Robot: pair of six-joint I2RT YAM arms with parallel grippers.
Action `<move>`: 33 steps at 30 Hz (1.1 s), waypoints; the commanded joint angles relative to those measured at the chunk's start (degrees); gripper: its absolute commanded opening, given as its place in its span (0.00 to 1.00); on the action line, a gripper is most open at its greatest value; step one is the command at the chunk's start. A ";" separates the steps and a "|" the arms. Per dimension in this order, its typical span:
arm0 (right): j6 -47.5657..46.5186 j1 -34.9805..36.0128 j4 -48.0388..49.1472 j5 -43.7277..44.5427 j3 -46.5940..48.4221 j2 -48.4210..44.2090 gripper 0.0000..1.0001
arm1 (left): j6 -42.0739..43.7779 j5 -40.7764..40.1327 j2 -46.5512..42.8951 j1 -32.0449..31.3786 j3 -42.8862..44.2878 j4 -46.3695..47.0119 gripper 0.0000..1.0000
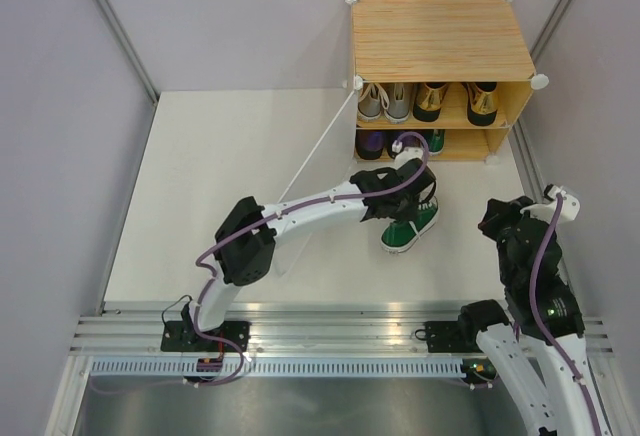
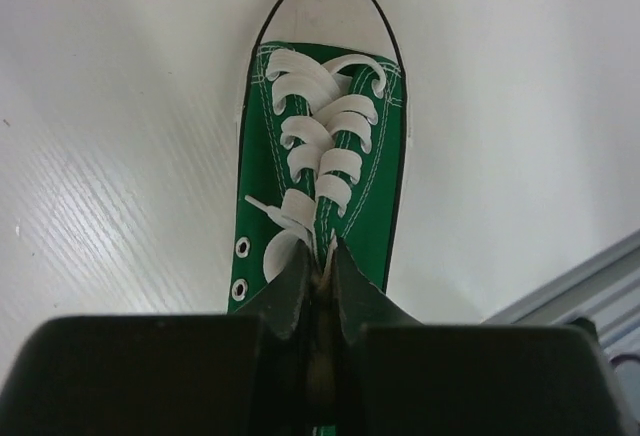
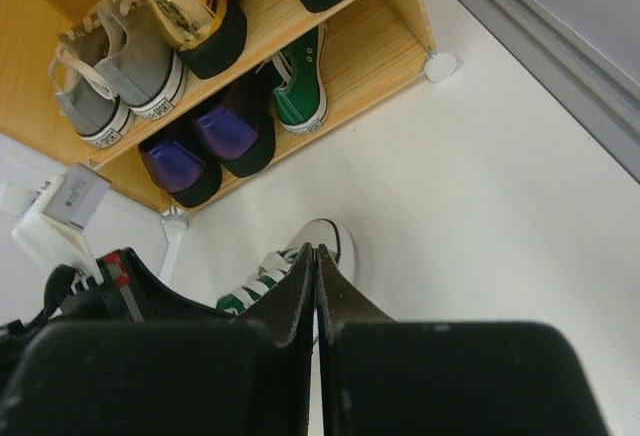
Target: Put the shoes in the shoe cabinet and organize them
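A green sneaker with white laces sits on the white table in front of the shoe cabinet, toe toward the cabinet. My left gripper is shut on the tongue of this sneaker, the fingertips pinching it at the top of the lacing. The cabinet's upper shelf holds grey sneakers and gold shoes. On the lower shelf are purple shoes and another green sneaker. My right gripper hangs to the right of the held sneaker, shut and empty.
The cabinet's clear door panel stands open, swung out toward the left arm. Grey walls close in on both sides. A metal rail runs along the table's near edge.
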 commanded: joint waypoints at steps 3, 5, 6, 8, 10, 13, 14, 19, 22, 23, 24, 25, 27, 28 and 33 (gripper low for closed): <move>-0.13 0.17 2.20 -0.99 -2.83 -0.38 0.01 | -12.95 -4.05 -2.55 2.05 -2.86 10.67 0.02; 0.05 0.17 2.29 -1.43 -3.27 -0.29 0.01 | -12.34 -3.10 -2.82 1.87 -4.18 11.55 0.24; 0.40 0.17 2.20 -1.70 -3.62 -0.29 0.01 | -10.77 -2.31 -2.73 1.78 -4.44 12.51 0.36; 0.75 0.08 2.29 -1.79 -3.89 -0.29 0.01 | -9.27 1.29 -2.29 1.70 -4.80 12.61 0.53; 1.81 0.17 2.46 -2.31 -4.33 -0.38 0.04 | -7.25 4.10 -2.29 1.61 -5.84 12.52 0.58; 3.12 0.17 3.08 -3.63 -5.12 0.06 0.07 | -4.00 5.96 -4.21 1.35 -7.16 12.35 0.61; 3.39 0.17 3.16 -4.07 -5.29 0.14 0.08 | -3.12 6.22 -5.09 1.34 -7.60 12.35 0.62; 3.57 0.25 3.95 -9.07 -6.79 1.20 0.18 | 5.58 3.52 -16.16 1.34 -8.32 9.81 0.62; 4.36 0.17 5.36 -13.03 -8.89 2.25 0.27 | 12.08 -2.27 -25.10 1.34 -7.70 8.48 0.62; 5.05 0.17 6.67 -15.65 -10.38 2.78 0.33 | 15.75 -4.04 -27.14 1.43 -7.52 7.87 0.62; 5.32 0.17 7.46 -17.24 -11.09 3.04 0.37 | 17.96 -5.80 -28.99 1.43 -7.52 7.52 0.62; 5.67 0.17 8.52 -19.00 -11.97 3.92 0.44 | 19.99 -10.43 -32.66 1.43 -7.43 6.99 0.62; 6.81 0.08 13.08 -24.52 -14.86 5.06 0.49 | 25.42 -18.59 -35.50 1.61 -7.69 4.97 0.63; 7.17 0.17 14.75 -25.42 -15.75 7.16 0.53 | 27.02 -21.08 -36.73 1.87 -8.13 4.44 0.64; 5.51 2.44 22.41 -31.15 -16.46 19.37 0.63 | 31.35 -23.06 -46.31 10.29 -17.16 2.07 0.76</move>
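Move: The green shoe being set down is already pinched at its laces in the left fingers, its middle about 5 cm below that hand and 1 cm ahead. From the left hand, the cabinet's lower-shelf green shoe is some 30 cm ahead and 7 right, the nearest purple shoe 30 ahead and 1 right, and the open door about 21 to the left, level with it. From the right hand the held shoe is about 5 cm ahead, 13 left and 19 below. The green shoe is eased forward and slightly down onto the floor by the left hand, whose fingers then open and let go; that hand backs off about 3 cm, then climbs some 30 cm while swinging left over the door and tipping its fingers up. The right hand comes down about 13 cm and left towards the shoe, opening, turning counter-clockwise and tipping down, with no touch visible yet. ##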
